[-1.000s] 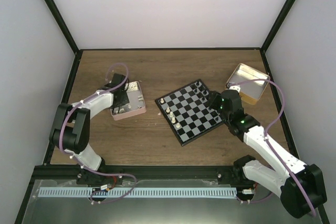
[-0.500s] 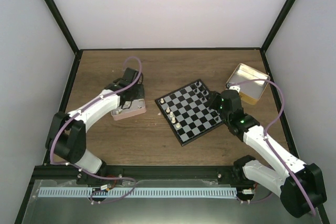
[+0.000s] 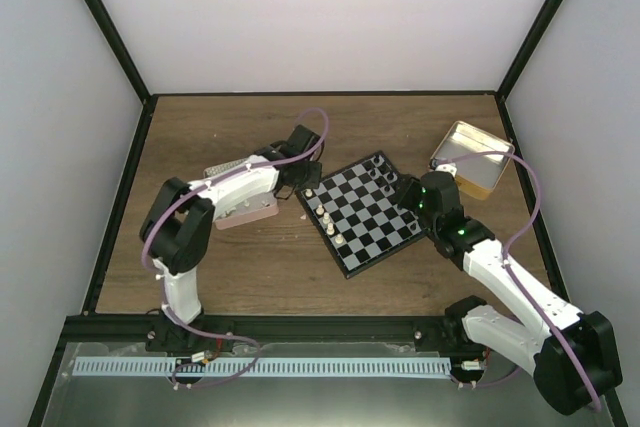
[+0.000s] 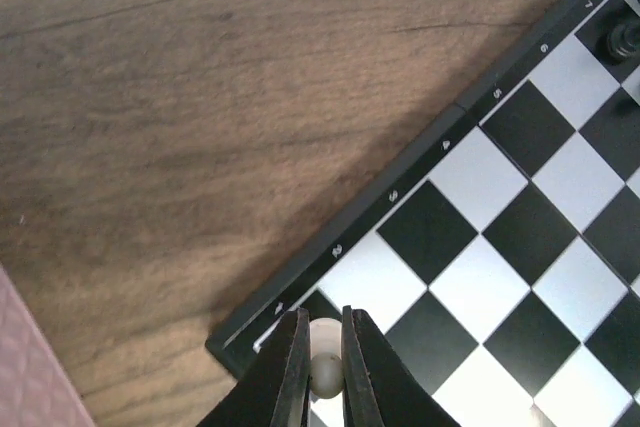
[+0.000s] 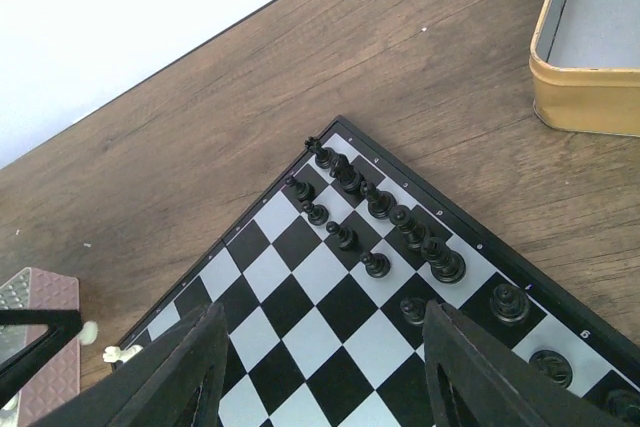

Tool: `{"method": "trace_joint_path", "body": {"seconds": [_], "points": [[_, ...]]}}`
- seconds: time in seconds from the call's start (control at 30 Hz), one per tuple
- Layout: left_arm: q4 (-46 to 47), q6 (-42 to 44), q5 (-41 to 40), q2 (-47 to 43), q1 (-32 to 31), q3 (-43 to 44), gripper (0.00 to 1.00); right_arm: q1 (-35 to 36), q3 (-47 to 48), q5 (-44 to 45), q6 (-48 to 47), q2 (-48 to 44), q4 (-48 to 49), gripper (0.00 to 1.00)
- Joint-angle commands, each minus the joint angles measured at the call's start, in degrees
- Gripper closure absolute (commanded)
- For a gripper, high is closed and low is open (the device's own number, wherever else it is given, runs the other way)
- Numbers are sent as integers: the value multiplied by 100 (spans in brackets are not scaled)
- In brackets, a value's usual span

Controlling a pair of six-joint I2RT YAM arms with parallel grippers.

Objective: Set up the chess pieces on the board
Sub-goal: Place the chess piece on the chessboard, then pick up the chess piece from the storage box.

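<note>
The board (image 3: 372, 230) lies tilted at mid-table. Black chess pieces (image 3: 381, 173) stand along its far right side, seen close in the right wrist view (image 5: 380, 205). A few white ones (image 3: 325, 217) line its left side. My left gripper (image 3: 303, 177) hovers over the board's left corner (image 4: 300, 297), shut (image 4: 322, 347) on a cream-white piece (image 4: 325, 375). My right gripper (image 3: 408, 192) hangs over the board's right side. It is open (image 5: 325, 387) with nothing between its fingers (image 5: 180, 377), above bare squares (image 5: 300, 297).
A pink-sided tin (image 3: 250, 209) sits left of the board, its edge showing in the left wrist view (image 4: 30, 367). A yellow metal tin (image 3: 470, 159) stands open at the back right (image 5: 590, 57). Black frame posts and white walls enclose the table.
My left arm has swung right, from over the pink tin to the board's left corner, carrying the white piece. The right arm has not moved.
</note>
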Motion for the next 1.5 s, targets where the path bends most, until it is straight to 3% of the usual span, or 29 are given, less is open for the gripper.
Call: {"method": "trace_joint_path", "body": {"seconds": [0.0, 0.77, 1.2, 1.47], "points": [[-172, 245, 64, 414, -18, 503, 89, 43, -35, -13, 51, -112, 8, 45], [-221, 534, 503, 1172, -62, 958, 86, 41, -117, -106, 79, -28, 121, 45], [-260, 479, 495, 809, -62, 1046, 68, 45, -126, -89, 49, 8, 131, 44], [83, 83, -466, -188, 66, 482, 56, 39, -121, -115, 51, 17, 152, 44]]}}
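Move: The left hand already holds a white chess piece, bound for the light square beside the corner piece on the board's far edge: about 3 cm to the hand's right, 1 cm ahead and 6 cm below. The corner piece stands roughly 2 cm left of that square and 1 cm nearer; another white piece is some 5 cm nearer and 1 cm right of it. The pink box lies about 12 cm left of the hand, level with it. From the right hand the square is some 18 cm left, 6 cm ahead and 14 cm below. Still pinching the white piece, the left hand sinks about 4.5 cm while easing some 3 cm to the right and slightly forward, tipping and turning clockwise only a few degrees, to bring the piece down onto the light square next to the corner piece. It stops there, opens the fingers to nearly half, lets go of the piece and climbs about 5 cm almost straight up, still opening as it leaves. ##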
